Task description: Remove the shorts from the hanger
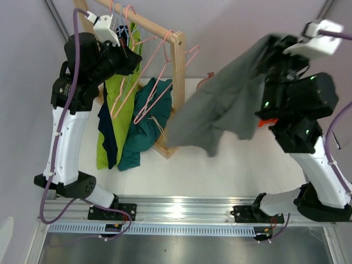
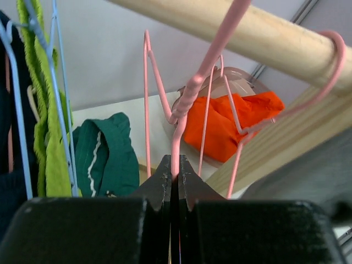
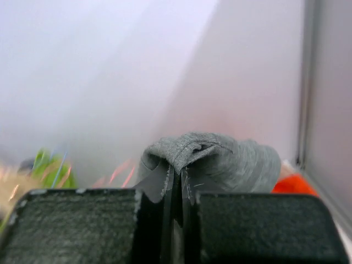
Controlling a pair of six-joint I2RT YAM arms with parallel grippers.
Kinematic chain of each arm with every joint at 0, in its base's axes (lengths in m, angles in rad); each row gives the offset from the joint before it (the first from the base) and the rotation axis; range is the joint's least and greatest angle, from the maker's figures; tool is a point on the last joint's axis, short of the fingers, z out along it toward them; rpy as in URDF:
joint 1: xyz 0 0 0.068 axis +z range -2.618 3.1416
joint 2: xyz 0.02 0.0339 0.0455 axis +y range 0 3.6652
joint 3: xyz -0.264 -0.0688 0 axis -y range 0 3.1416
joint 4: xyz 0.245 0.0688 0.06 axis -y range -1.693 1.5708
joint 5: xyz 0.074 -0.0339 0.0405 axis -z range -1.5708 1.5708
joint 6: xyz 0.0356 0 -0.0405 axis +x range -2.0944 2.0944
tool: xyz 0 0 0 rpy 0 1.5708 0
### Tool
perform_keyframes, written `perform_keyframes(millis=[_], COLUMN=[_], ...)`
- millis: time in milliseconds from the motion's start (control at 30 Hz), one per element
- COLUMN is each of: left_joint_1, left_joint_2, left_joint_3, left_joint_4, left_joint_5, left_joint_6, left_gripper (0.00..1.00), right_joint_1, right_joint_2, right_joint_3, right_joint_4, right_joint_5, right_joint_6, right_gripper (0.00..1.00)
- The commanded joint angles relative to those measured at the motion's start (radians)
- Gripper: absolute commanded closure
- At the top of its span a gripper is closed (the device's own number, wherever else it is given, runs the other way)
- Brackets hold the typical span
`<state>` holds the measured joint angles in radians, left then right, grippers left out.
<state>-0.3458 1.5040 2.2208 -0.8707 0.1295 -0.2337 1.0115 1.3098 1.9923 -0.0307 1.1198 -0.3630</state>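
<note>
My right gripper (image 3: pixel 176 173) is shut on a fold of the grey shorts (image 3: pixel 220 159). They hang free in the air from my right gripper (image 1: pixel 270 48), the grey shorts (image 1: pixel 220 110) draping down to the left over the table. My left gripper (image 2: pixel 176 165) is shut on the wire of an empty pink hanger (image 2: pixel 190 93) hooked over the wooden rail (image 2: pixel 264 33). Lime green shorts (image 1: pixel 118 110) and dark navy shorts (image 1: pixel 108 132) (image 1: pixel 143 132) hang at the rack, and teal shorts lie at its foot. Orange shorts (image 2: pixel 231 124) lie in a basket beyond the rail.
The wooden rack (image 1: pixel 179 66) stands at the back left of the white table (image 1: pixel 247 165), its foot reaching toward the middle. Blue hangers (image 2: pixel 60 110) carry the green and navy pairs. A second pink hanger (image 1: pixel 151 102) hangs by the teal pair. Walls close in behind.
</note>
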Motion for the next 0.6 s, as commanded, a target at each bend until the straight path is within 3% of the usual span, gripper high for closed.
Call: perform_keyframes(millis=[0, 233, 433, 567], left_joint_1=[0.042, 0.082, 0.111, 0.125], left_joint_2=[0.056, 0.183, 0.185, 0.173], left_joint_3=[0.069, 0.135, 0.103, 0.051], left_joint_4=[0.101, 0.078, 0.075, 0.085], left_joint_5=[0.153, 0.277, 0.315, 0.332], left_joint_6=[0.022, 0.028, 0.036, 0.039], left_gripper=[1.00, 1.00, 1.00, 1.00], right_joint_1=[-0.241, -0.608, -0.746, -0.794], right_joint_2=[0.077, 0.382, 0.615, 0.648], right_joint_3=[0.091, 0.291, 0.540, 0.533], right_joint_4=[-0.061, -0.091, -0.141, -0.115], right_joint_5=[-0.309, -0.665, -0.758, -0.769], right_joint_6=[0.030, 0.231, 0.355, 0.395], right_gripper=[1.00, 1.00, 1.00, 1.00])
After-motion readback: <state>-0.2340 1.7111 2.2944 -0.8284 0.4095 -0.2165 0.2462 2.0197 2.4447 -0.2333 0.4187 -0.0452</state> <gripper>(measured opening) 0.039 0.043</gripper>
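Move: Some 26 cm ahead, 8 cm right and 57 cm below the right hand, already gripping the grey shorts, is the brown tub with the orange shorts in it; the rack's near post top stands about 9 ahead, 22 left, 7 below. From the left hand, holding a pink hanger, the rail is about 8 ahead and 4 above, the lime shorts 5 ahead, 8 left, 18 below, the empty hangers 2 ahead, 6 right, 6 below. Swinging fast forward, the right hand carries the still-gripped grey shorts about 30 cm out towards the far side of the tub, drifting a little right and rising slightly before sinking some 11 cm below its starting height. The left hand keeps its pinch on the pink hanger, pushes about 6 cm forward to the rail, then lowers 4 cm to hook it on, turning some 10 degrees clockwise. ##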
